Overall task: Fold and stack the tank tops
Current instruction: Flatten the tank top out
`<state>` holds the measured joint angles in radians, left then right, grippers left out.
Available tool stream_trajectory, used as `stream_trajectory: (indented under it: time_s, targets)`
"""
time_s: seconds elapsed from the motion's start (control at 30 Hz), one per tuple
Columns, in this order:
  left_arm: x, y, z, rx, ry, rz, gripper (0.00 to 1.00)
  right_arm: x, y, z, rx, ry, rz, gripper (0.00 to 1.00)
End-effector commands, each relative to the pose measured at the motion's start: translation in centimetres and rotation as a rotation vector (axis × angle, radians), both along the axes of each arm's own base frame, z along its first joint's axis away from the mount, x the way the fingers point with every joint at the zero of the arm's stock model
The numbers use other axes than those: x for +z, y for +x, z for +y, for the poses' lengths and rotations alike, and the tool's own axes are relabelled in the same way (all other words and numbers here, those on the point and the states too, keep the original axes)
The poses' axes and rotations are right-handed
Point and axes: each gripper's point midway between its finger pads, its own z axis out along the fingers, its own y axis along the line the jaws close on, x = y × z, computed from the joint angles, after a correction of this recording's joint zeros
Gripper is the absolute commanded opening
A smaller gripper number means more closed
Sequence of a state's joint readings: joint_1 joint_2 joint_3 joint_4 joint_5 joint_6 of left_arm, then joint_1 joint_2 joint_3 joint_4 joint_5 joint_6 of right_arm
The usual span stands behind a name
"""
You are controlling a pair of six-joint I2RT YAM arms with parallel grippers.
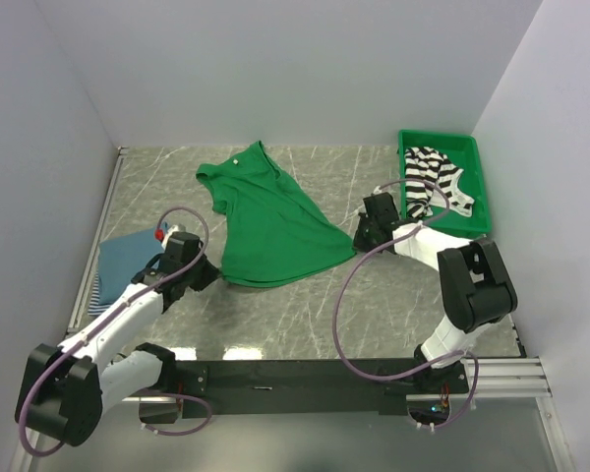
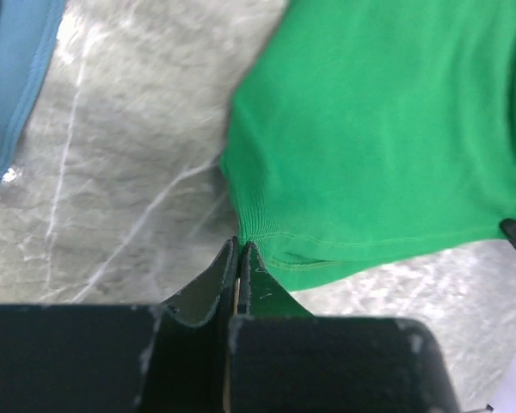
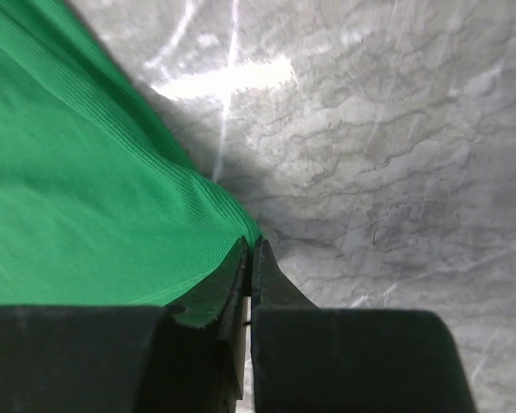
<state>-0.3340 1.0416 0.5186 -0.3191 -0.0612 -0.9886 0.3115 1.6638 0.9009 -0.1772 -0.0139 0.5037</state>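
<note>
The green tank top (image 1: pixel 270 221) lies spread in the middle of the table, neck toward the back. My left gripper (image 1: pixel 208 277) is shut on its near-left hem corner; in the left wrist view the jaws (image 2: pixel 241 243) pinch the corner of the green tank top (image 2: pixel 378 129). My right gripper (image 1: pixel 359 236) is shut on the near-right hem corner, and in the right wrist view its tips (image 3: pixel 251 243) close on the edge of the green tank top (image 3: pixel 77 198). A black-and-white striped tank top (image 1: pixel 435 182) lies crumpled in the bin. Folded blue tank tops (image 1: pixel 128 258) rest at the left.
The green plastic bin (image 1: pixel 477 162) stands at the back right against the wall. White walls close the table on the left, back and right. The blue cloth (image 2: pixel 13 77) shows at the upper left of the left wrist view. Grey marble tabletop (image 3: pixel 396 129) lies right of the right gripper.
</note>
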Motion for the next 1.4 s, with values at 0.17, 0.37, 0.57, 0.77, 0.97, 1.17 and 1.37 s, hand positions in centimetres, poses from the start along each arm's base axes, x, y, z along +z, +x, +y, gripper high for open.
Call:
stream_trajectory:
  time_s: [0.17, 0.37, 0.57, 0.77, 0.97, 1.17, 1.37]
  targets:
    - [7.2, 1.9, -0.3, -0.042, -0.003, -0.161, 0.00, 10.7, 2.9, 0.5, -0.026, 0.062, -0.254, 0.00]
    - [17.6, 4.8, 0.3, -0.026, 0.035, -0.361, 0.00, 23.9, 4.1, 0.0, -0.050, 0.165, -0.514, 0.00]
    - [32.4, 6.2, 1.6, 0.039, 0.045, -0.660, 0.00, 41.4, 1.7, -2.2, -0.084, 0.283, -0.886, 0.00]
    - [45.1, 3.8, 2.7, 0.067, -0.007, -0.926, 0.00, 54.9, -4.9, -3.9, -0.082, 0.373, -1.205, 0.00]
    - [50.8, 1.6, 3.0, 0.058, -0.049, -1.060, 0.00, 60.5, -9.1, -4.5, -0.043, 0.403, -1.335, 0.00]
    - [50.5, 3.4, 1.9, 0.051, -0.090, -1.059, 0.00, 59.5, -7.1, -3.3, -0.003, 0.405, -1.286, 0.00]
    - [47.8, 9.2, 0.0, 0.027, -0.106, -1.008, 0.00, 55.1, 0.2, -0.2, 0.064, 0.429, -1.139, 0.00]
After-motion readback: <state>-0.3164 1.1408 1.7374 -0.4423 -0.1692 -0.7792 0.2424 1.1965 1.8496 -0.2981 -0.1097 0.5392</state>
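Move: The green tank top lies flat and is already pinched at both hem corners. Its middle is about 14 cm ahead of the left hand, 11 cm to its right and 5 cm below; from the right hand it is about 6 cm ahead, 18 cm left and barely lower. The blue folded stack lies some 18 cm left of the left hand and 4 cm ahead. The green bin stands about 18 cm right of the right hand and 16 cm ahead. The tank top is swept up by its hem, both hands keeping their shut grip and rising fast, the left about 50 cm, the right about 60, while their wrists tip the fingers up by 60 to 75 degrees. The left goes slightly forward, then back; the right mostly swings back, some 10 cm. At the top both turn forward, about 5 cm, and start to sink. ##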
